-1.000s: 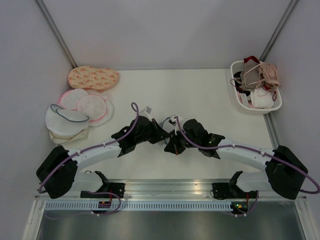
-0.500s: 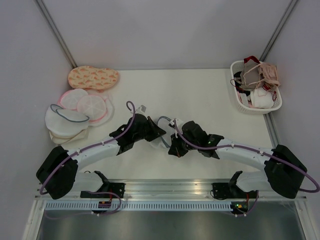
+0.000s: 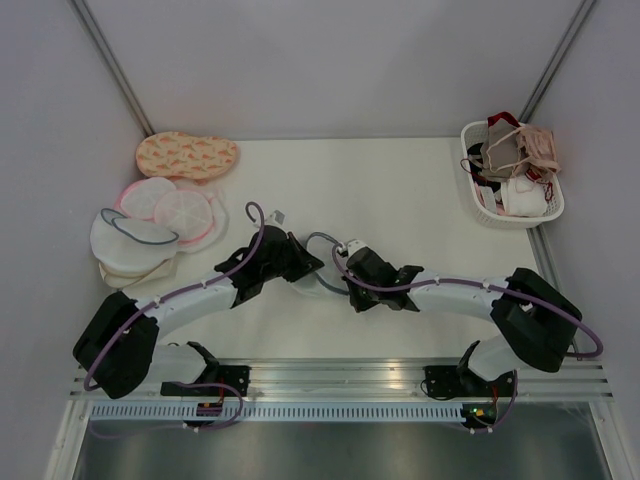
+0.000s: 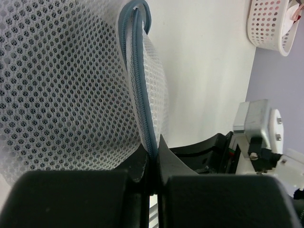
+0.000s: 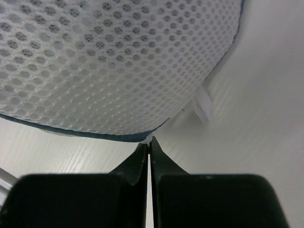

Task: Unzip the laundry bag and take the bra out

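Observation:
The laundry bag [image 3: 323,281], white mesh with a grey-blue zipper rim, sits at the table's middle between both grippers. My left gripper [image 3: 306,268] is shut on the bag's rim; in the left wrist view the zipper rim [image 4: 140,95] runs down into the pinched tips of this gripper [image 4: 154,148], with the mesh [image 4: 61,85] bulging to the left. My right gripper [image 3: 345,287] is shut on the rim's edge; in its wrist view the gripper's tips [image 5: 150,142] meet just under the mesh dome [image 5: 109,61]. The bra is hidden.
A white basket [image 3: 545,205] of mixed bras stands at the back right, also in the left wrist view [image 4: 270,23]. Round pink-rimmed bags [image 3: 180,212] and an orange patterned bag [image 3: 187,155] lie at the left. A white label [image 5: 202,102] hangs from the bag.
My left gripper has closed on the bag's rim. The left gripper has shifted slightly left; the right gripper has shifted slightly right.

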Available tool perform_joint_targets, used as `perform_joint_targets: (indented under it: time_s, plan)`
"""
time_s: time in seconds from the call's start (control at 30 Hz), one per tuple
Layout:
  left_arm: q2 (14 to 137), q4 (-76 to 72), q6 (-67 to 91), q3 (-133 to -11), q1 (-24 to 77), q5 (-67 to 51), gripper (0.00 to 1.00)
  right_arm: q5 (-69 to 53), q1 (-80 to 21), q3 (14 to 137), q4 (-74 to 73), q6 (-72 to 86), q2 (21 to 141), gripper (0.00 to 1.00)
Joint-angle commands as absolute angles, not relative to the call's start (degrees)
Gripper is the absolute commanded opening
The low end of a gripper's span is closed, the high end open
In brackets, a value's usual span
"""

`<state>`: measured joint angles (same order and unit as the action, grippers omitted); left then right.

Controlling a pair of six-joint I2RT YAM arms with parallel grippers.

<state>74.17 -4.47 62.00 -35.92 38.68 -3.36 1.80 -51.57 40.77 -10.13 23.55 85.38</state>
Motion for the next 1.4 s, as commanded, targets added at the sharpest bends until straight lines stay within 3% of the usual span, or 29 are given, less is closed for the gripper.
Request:
perform_joint_targets:
  time_s: [0.0,0.07,0.13,0.17,0.2,0.27,0.37,0.43,0.47,0.5,0.63,0.77,0.87,1.37]
  plan:
    - [73.3,-7.3,59.3,-35.5,37.4,-2.5,0.02,13.1,-51.8,42.3,-17.5,25.1,85.3,0.00]
    - [73.2,-8.1,58.9,-35.3,37.4,-3.9,0.06,14.8,-51.8,43.0,-18.1,25.2,84.3,0.00]
    - [72.4,-8.9,58.5,-34.9,37.4,-4.5,0.30,16.9,-51.8,43.2,-18.7,25.2,83.1,0.01]
    - [71.7,-9.1,58.4,-34.5,37.4,-4.6,0.57,17.6,-51.9,43.4,-19.1,25.1,82.5,0.00]
    - [70.2,-9.1,58.4,-33.9,37.4,-4.0,0.66,19.1,-51.9,43.5,-19.6,25.0,82.1,0.00]
    - [68.1,-8.3,58.4,-33.5,37.4,-3.3,0.80,20.6,-51.9,43.7,-20.1,24.5,80.9,0.00]
    - [63.6,-3.9,58.4,-33.3,37.4,-0.9,0.88,21.0,-51.8,44.1,-20.8,23.6,80.2,0.00]
    - [59.4,-1.7,58.3,-33.2,37.4,1.8,0.90,21.2,-51.8,44.3,-21.4,23.2,79.4,0.05]
    - [57.6,1.6,58.1,-33.0,37.4,2.8,0.92,21.2,-51.8,44.5,-21.6,23.0,78.9,0.19]
    - [55.9,3.1,58.0,-33.0,37.4,4.9,0.92,21.0,-51.7,44.6,-22.3,22.3,78.3,0.42]
    - [43.6,11.6,57.9,-32.7,37.4,10.9,0.94,12.1,-51.8,45.2,-23.5,19.7,71.0,0.64]
    - [34.5,16.5,56.9,-31.8,37.4,13.5,0.99,1.2,-52.0,46.1,-23.2,18.0,64.2,0.66]
    - [30.8,19.6,56.9,-31.4,37.4,14.0,0.99,1.0,-54.4,48.5,-23.9,17.9,62.8,0.66]
    - [25.2,23.8,58.8,-29.1,37.4,12.8,0.99,24.3,-65.2,66.6,-29.0,16.6,86.9,0.62]
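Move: Just below the left hand, which pinches the laundry bag's blue zip band, lies the middle of the bag: about 1 cm ahead, level sideways and 4 cm down; the band's far loop is some 7 cm straight ahead. From the right hand, shut on the near end of the band, the bag's middle is about 5 cm ahead, 7 cm left and 4 cm up, and the loop roughly 13 cm ahead, 8 cm left and 8 cm up. Pulling the near end of the zip band about 5 cm right and slightly forward, the right hand then opens to let go, rises, swings some 11 cm left and dips a little, open, over the bag's near edge. Meanwhile the left hand opens wide, frees the band and draws away up, left and back, its fingers tipping upward, before sinking slightly. ##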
